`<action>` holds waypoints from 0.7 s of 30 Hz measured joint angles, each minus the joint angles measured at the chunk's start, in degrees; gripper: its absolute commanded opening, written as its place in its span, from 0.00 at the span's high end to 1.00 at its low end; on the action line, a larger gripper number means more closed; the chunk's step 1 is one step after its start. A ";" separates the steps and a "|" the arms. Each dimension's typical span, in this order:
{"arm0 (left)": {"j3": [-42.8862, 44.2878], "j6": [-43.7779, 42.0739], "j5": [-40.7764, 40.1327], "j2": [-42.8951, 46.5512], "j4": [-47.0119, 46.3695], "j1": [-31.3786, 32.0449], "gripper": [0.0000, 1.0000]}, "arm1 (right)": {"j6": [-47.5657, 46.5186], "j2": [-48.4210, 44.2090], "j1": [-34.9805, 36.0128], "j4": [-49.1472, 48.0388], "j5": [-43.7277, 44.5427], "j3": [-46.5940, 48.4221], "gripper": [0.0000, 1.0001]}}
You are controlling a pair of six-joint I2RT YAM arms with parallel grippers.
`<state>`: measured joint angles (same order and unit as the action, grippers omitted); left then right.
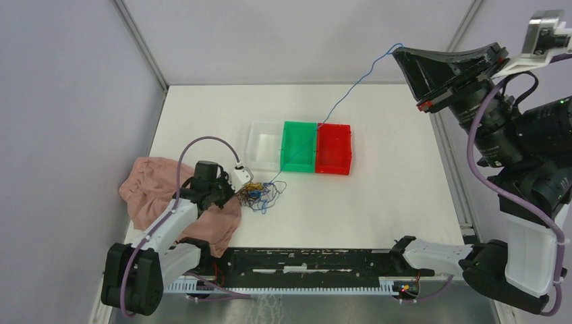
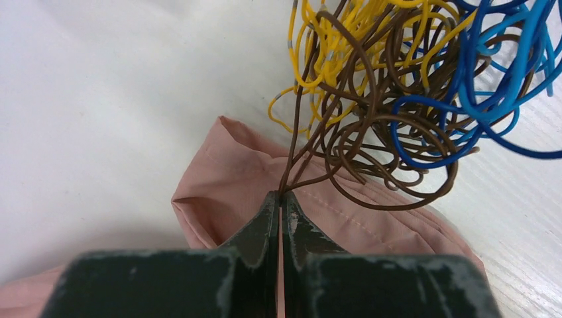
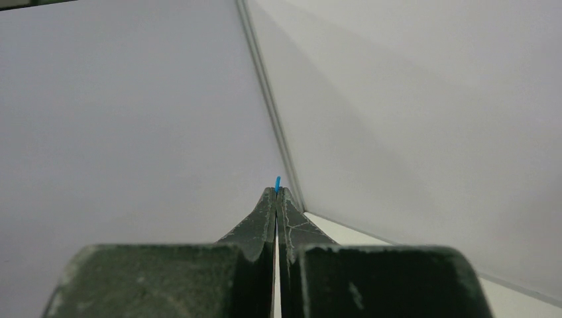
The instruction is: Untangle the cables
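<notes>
The cables lie in a small tangle of blue, yellow and brown wires on the white table, left of centre. My left gripper is at the tangle's left edge, shut on brown cables that run out of its tips. My right gripper is raised high at the back right, shut on the end of one blue cable. That cable runs slack from the tangle up to it. Only its blue tip shows in the right wrist view.
Three small bins stand in a row mid-table: clear, green, red. A pink cloth lies crumpled under the left arm; it also shows in the left wrist view. Grey walls enclose the table.
</notes>
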<state>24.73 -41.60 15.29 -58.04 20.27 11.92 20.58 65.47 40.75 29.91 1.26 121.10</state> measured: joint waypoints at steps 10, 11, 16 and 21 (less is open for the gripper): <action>-0.94 -1.77 -2.16 -0.20 -1.20 0.22 0.89 | -6.62 0.98 0.00 6.03 14.23 7.91 1.00; -0.96 -1.84 -2.49 -0.26 -1.18 0.22 0.72 | -7.04 1.27 0.00 6.21 15.21 8.55 1.00; 0.11 -2.29 -2.67 0.00 1.79 0.22 0.03 | -6.56 4.76 -0.02 8.85 12.66 12.31 1.00; 10.32 -2.21 2.56 3.91 14.32 0.22 0.01 | -3.06 7.06 -0.04 8.92 3.02 3.65 1.00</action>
<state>35.05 -43.81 17.85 -54.13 34.59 12.14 17.52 72.53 40.71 38.83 4.27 124.75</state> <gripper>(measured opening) 0.991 0.006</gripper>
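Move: The tangled cables lie about 8 cm to the right of the left hand, level with it fore and aft and 2 cm lower; its shut fingers hold brown strands. The pink cloth's middle is 15 cm to its left and 2 cm back; the white bin is 14 cm ahead, 9 cm right. From the high right hand, holding a blue cable, the tangle is 27 cm left, 5 cm ahead, some 65 cm below; the red bin is 19 cm ahead, 6 cm left; the green 19 ahead, 15 left. The left fingers keep their pinch on the brown strands, easing about 1 cm right, then open wide to let them go, and the hand lifts some 5 cm away from the cloth. The right hand, still pinching the blue cable, swings about 6 cm right and turns clockwise, then reverses and sweeps some 9 cm left, forward and down towards the bins. ##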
